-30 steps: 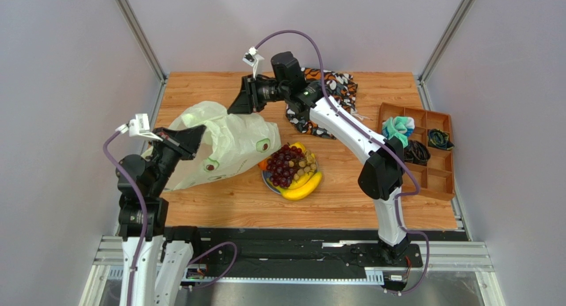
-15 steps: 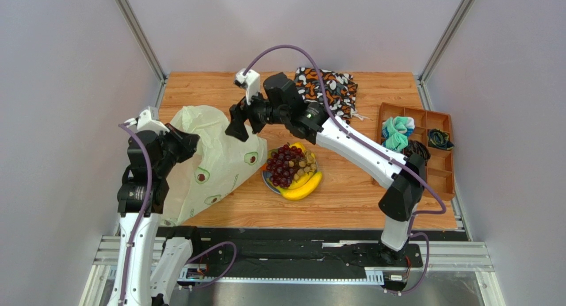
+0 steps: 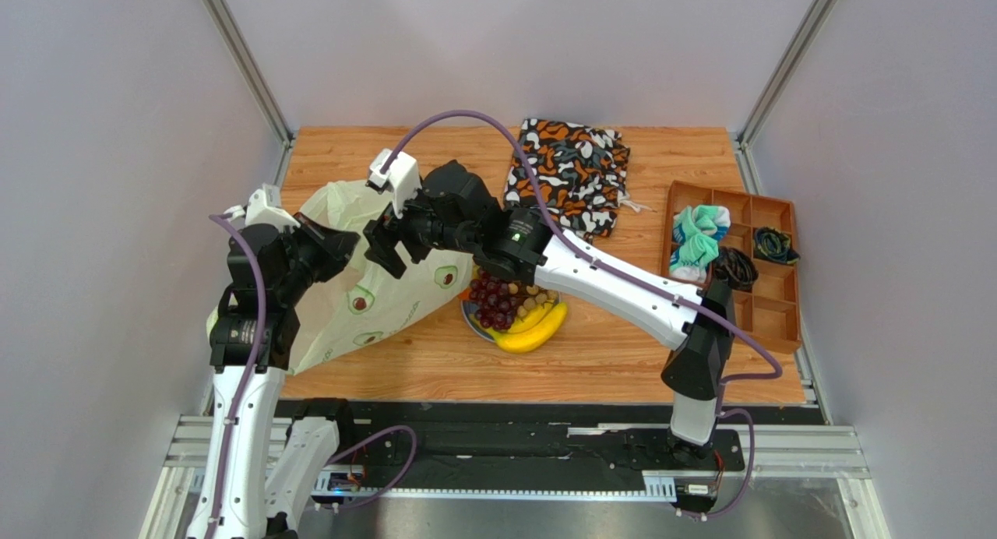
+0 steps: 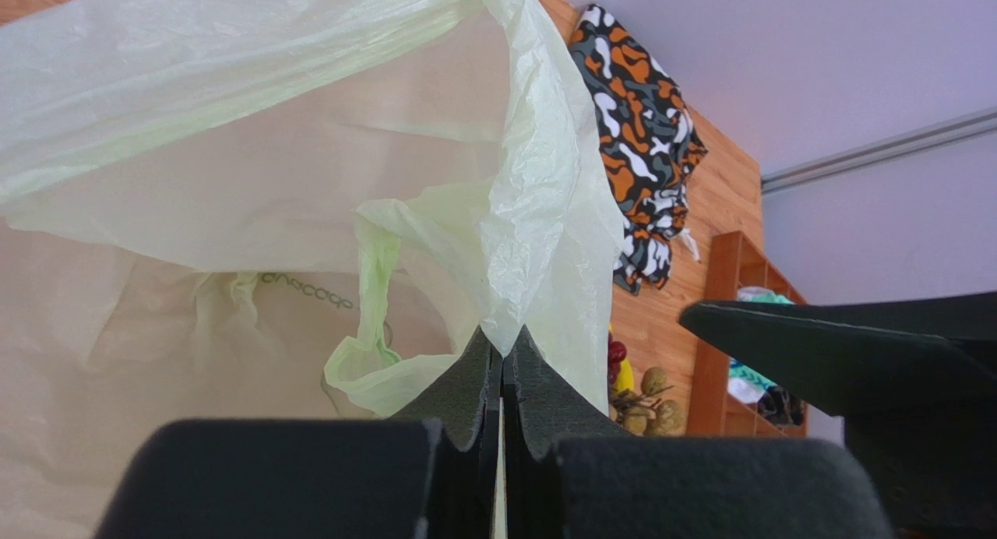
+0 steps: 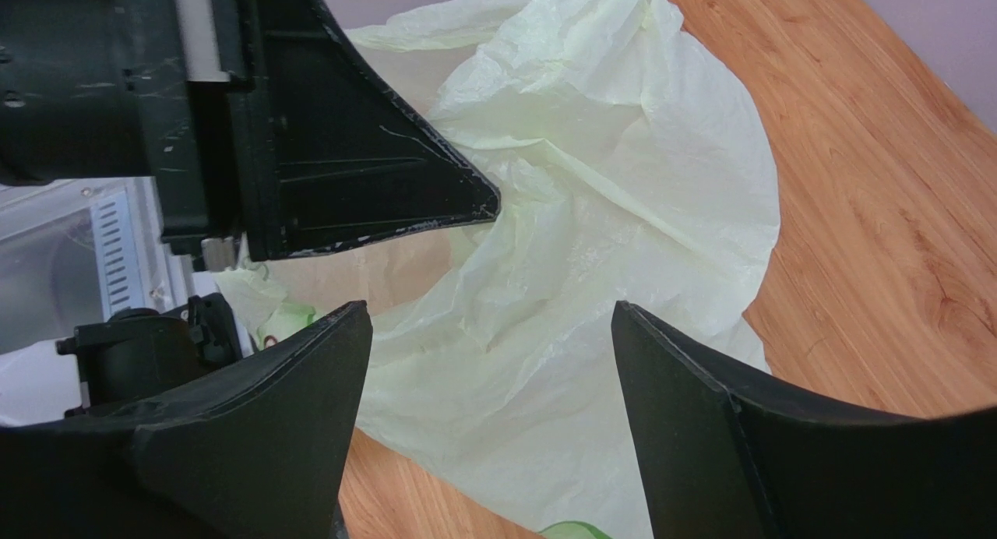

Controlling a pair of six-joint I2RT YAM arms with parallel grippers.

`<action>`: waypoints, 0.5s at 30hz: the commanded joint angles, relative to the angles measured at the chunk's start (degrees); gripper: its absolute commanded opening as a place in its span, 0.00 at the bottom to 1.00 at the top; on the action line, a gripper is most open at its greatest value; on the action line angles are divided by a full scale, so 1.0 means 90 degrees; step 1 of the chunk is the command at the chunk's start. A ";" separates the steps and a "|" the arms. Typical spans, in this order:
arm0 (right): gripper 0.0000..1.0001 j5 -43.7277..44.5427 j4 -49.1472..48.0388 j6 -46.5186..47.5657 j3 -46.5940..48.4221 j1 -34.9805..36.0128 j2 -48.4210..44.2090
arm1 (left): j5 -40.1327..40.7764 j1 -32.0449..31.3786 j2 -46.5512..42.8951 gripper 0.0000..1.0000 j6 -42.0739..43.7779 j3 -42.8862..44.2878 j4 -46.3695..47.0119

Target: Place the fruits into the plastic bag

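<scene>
The pale yellow-green plastic bag (image 3: 351, 300) lies crumpled on the left of the table. My left gripper (image 3: 331, 245) is shut on the bag's rim (image 4: 506, 343), holding it up, and a handle loop (image 4: 372, 317) hangs beside the pinch. My right gripper (image 3: 383, 238) hovers open just right of the left one, over the bag (image 5: 585, 177), with nothing between its fingers (image 5: 489, 314). The fruits sit on a blue plate (image 3: 469, 318): dark grapes (image 3: 501, 296) on top, bananas (image 3: 534, 328) at the front. Tan-green grapes (image 4: 641, 401) show past the bag.
A patterned orange-black-white cloth bag (image 3: 570, 171) lies at the back centre. A wooden compartment tray (image 3: 767, 311) with cloth items stands on the right. Grey walls close in the left, back and right sides.
My right gripper opened, let go of the bag's upper edge and swung left and nearer, close to the left gripper. The bag sagged. My left arm came down, still pinching the rim.
</scene>
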State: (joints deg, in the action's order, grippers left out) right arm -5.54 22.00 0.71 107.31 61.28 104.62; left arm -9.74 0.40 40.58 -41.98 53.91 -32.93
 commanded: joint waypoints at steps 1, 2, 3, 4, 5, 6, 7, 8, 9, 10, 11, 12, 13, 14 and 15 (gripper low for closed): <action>0.80 0.0420 -0.0120 0.0038 0.0498 0.0008 0.0367 | -0.0334 -0.0016 -0.0036 0.00 -0.0355 -0.0130 0.0426; 0.80 0.0459 -0.0101 0.0029 0.0509 0.0027 0.0407 | -0.0373 -0.0025 -0.0017 0.00 -0.0404 -0.0150 0.0504; 0.80 0.0498 -0.0101 0.0009 0.0528 0.0057 0.0465 | -0.0402 -0.0016 -0.0026 0.00 -0.0433 -0.0199 0.0553; 0.80 0.0547 -0.0033 0.0009 0.0567 0.0066 0.0572 | -0.0431 -0.0025 -0.0017 0.00 -0.0443 -0.0218 0.0601; 0.79 0.0596 -0.0003 0.0009 0.0577 0.0086 0.0631 | -0.0451 -0.0209 -0.0007 0.00 -0.0472 -0.0228 0.0650; 0.79 0.0809 0.0036 -0.0010 0.0587 0.0115 0.0670 | -0.0442 -0.0230 -0.0016 0.00 -0.0473 -0.0238 0.0660; 0.79 0.0850 0.0065 -0.0011 0.0587 0.0115 0.0700 | -0.0451 -0.0230 -0.0016 0.00 -0.0482 -0.0238 0.0661; 0.78 0.0860 0.0065 -0.0011 0.0606 0.0115 0.0758 | -0.0461 -0.0250 -0.0016 0.00 -0.0482 -0.0248 0.0670; 0.77 0.0850 0.0075 -0.0040 0.0626 0.0115 0.0788 | -0.0461 -0.0260 -0.0016 0.00 -0.0482 -0.0248 0.0690; 0.75 0.0850 0.0143 -0.0040 0.0665 0.0115 0.0846 | -0.0480 -0.0269 -0.0016 0.00 -0.0482 -0.0257 0.0700; 0.70 0.0860 0.0192 -0.0040 0.0810 0.0115 0.0953 | -0.0500 -0.0270 -0.0016 0.00 -0.0473 -0.0287 0.0777; 0.65 0.0860 0.0260 -0.0040 0.0879 0.0125 0.1022 | -0.0539 -0.0279 -0.0026 0.00 -0.0473 -0.0287 0.0816; 0.59 0.0889 0.0377 -0.0040 0.0947 0.0115 0.1080 | -0.0559 -0.0279 -0.0036 0.00 -0.0444 -0.0306 0.0855; 0.41 0.0957 0.0397 -0.0040 0.0987 0.0115 0.1110 | -0.0568 -0.0289 -0.0055 0.00 -0.0414 -0.0316 0.0933; 0.31 0.1015 0.0426 -0.0040 0.1007 0.0115 0.1158 | -0.0588 -0.0289 -0.0094 0.00 -0.0375 -0.0307 0.0953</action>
State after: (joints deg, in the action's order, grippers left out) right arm 1.06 24.88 0.03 112.46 61.98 114.06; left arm -13.41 -1.89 40.71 -45.34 51.24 -28.53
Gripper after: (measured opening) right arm 0.458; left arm 0.007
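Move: The right hand, open and empty, goes for the plastic bag's rim just beside the left fingertips: about 2 cm ahead of it, 4 cm to its left and 6 cm below. The left hand already pinches that rim, with the spot some 2 cm ahead, 1 cm right and 2 cm below it. From the right hand, the fruit bowl lies about 21 cm right, 2 cm ahead and 26 cm down; the patterned pouch roughly 30 cm ahead and 33 cm right. The right hand sinks about 6 cm, easing some 2.5 cm forward and 2 cm left, down to the bag rim beside the left fingertips, and only near the end do its wide-open fingers draw in to about half open on either side of a strip of the bag. Meanwhile the left hand keeps its pinch on the rim and carries it about 2.5 cm to the right, towards the right hand, turning slightly clockwise as the right one does too. ##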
